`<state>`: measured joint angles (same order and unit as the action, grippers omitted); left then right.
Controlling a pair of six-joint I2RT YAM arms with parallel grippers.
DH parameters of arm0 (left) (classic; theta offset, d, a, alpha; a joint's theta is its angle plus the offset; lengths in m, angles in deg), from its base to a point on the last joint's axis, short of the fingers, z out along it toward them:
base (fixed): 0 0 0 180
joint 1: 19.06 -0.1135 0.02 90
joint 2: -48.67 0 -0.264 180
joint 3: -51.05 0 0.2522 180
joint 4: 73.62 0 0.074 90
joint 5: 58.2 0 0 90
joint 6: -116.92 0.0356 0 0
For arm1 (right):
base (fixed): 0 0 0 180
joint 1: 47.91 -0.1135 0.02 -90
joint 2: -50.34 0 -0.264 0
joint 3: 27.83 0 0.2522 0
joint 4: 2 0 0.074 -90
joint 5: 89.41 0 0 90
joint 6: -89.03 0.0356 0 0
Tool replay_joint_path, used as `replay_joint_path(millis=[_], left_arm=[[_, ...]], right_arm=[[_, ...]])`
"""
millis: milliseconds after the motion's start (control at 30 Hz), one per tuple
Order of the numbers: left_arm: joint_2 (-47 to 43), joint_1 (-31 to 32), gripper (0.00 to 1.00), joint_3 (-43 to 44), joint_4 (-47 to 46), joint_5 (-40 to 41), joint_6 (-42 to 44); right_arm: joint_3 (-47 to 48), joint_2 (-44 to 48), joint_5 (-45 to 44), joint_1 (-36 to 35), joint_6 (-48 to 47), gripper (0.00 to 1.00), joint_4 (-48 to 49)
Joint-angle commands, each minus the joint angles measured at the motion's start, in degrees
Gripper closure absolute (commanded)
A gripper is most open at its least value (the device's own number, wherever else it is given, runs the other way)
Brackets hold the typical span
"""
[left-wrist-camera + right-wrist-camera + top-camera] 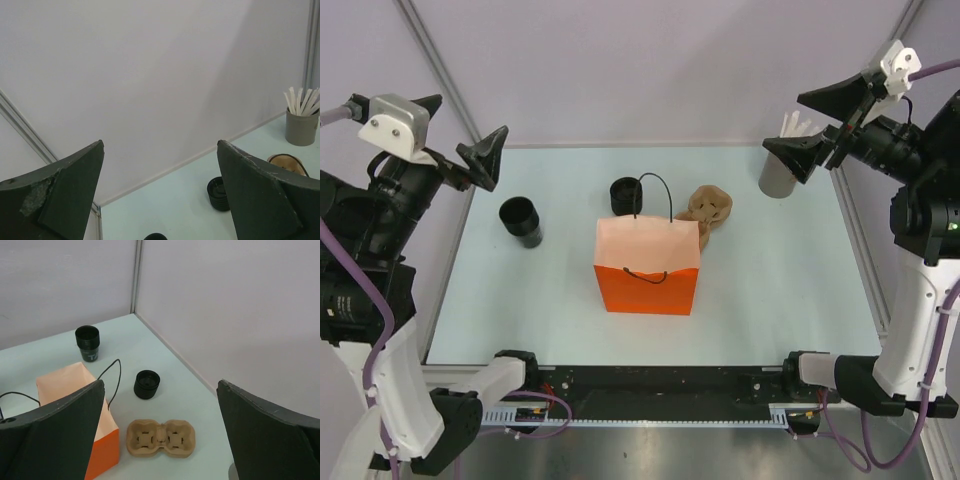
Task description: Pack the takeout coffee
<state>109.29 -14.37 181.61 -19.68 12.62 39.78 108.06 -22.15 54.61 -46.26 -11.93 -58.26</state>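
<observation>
No lidded takeout coffee shows in any view. A stack of lidless black cups [521, 220] [88, 342] stands left of the orange paper bag [647, 265] [103, 454], which is upright and open-topped mid-table. Behind the bag sits a ribbed stack of black lids [625, 194] [146, 384] [218, 192]. My left gripper [472, 113] [160, 145] hangs open high over the table's far left corner. High at the far right, my right gripper [782, 122] [161, 382] is also open. Neither holds or touches anything.
A brown pulp two-cup carrier [708, 210] [160, 438] lies just behind the bag's right side. A grey tub of white sticks [780, 172] [301, 125] stands at the far right corner, under my right gripper. Walls close the table's back and sides.
</observation>
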Motion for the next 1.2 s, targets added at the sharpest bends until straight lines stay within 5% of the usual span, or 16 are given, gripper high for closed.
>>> replay_joint_path(millis=[0,433,767,1167], left_arm=[[0.37,-0.21,0.0,0.54,-0.81,0.9,-1.7],[-0.41,-0.21,0.0,-4.29,-0.81,-5.95,0.14],[-2.43,-0.21,0.0,-17.38,-1.16,-10.62,4.89],[-5.78,-0.29,0.0,-29.87,-1.43,-9.65,5.86]], right_arm=[[-0.48,0.24,0.21,-0.86,0.15,0.0,0.23],[-15.85,3.14,-13.93,-5.34,-3.89,0.0,6.46],[-35.02,3.94,-29.83,-11.4,-7.76,0.0,16.12],[-38.8,-11.78,-42.14,-13.69,-5.74,0.02,20.88]])
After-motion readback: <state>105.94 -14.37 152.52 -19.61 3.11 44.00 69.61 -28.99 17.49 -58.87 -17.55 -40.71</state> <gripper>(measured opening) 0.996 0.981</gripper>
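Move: From the left hand the tall black cup lies about 17 cm ahead, 9 cm left and 54 cm below; the short black cup stands some 27 cm ahead and 15 cm right, and the paper bag 4 cm ahead and 20 cm right. For the right hand the brown cup carrier is roughly 21 cm ahead, level sideways and 54 cm down; the straw cup is 29 cm ahead, 17 cm right. Both empty hands head down for the table without touching anything, fingers wide open. The right sinks about 25 cm while reaching some 17 cm forward towards the cup carrier, swinging clockwise and tipping its fingers down; the left starts slower, then drops some 18 cm with a shorter push forward towards the tall black cup, tipping down about 25 degrees. ##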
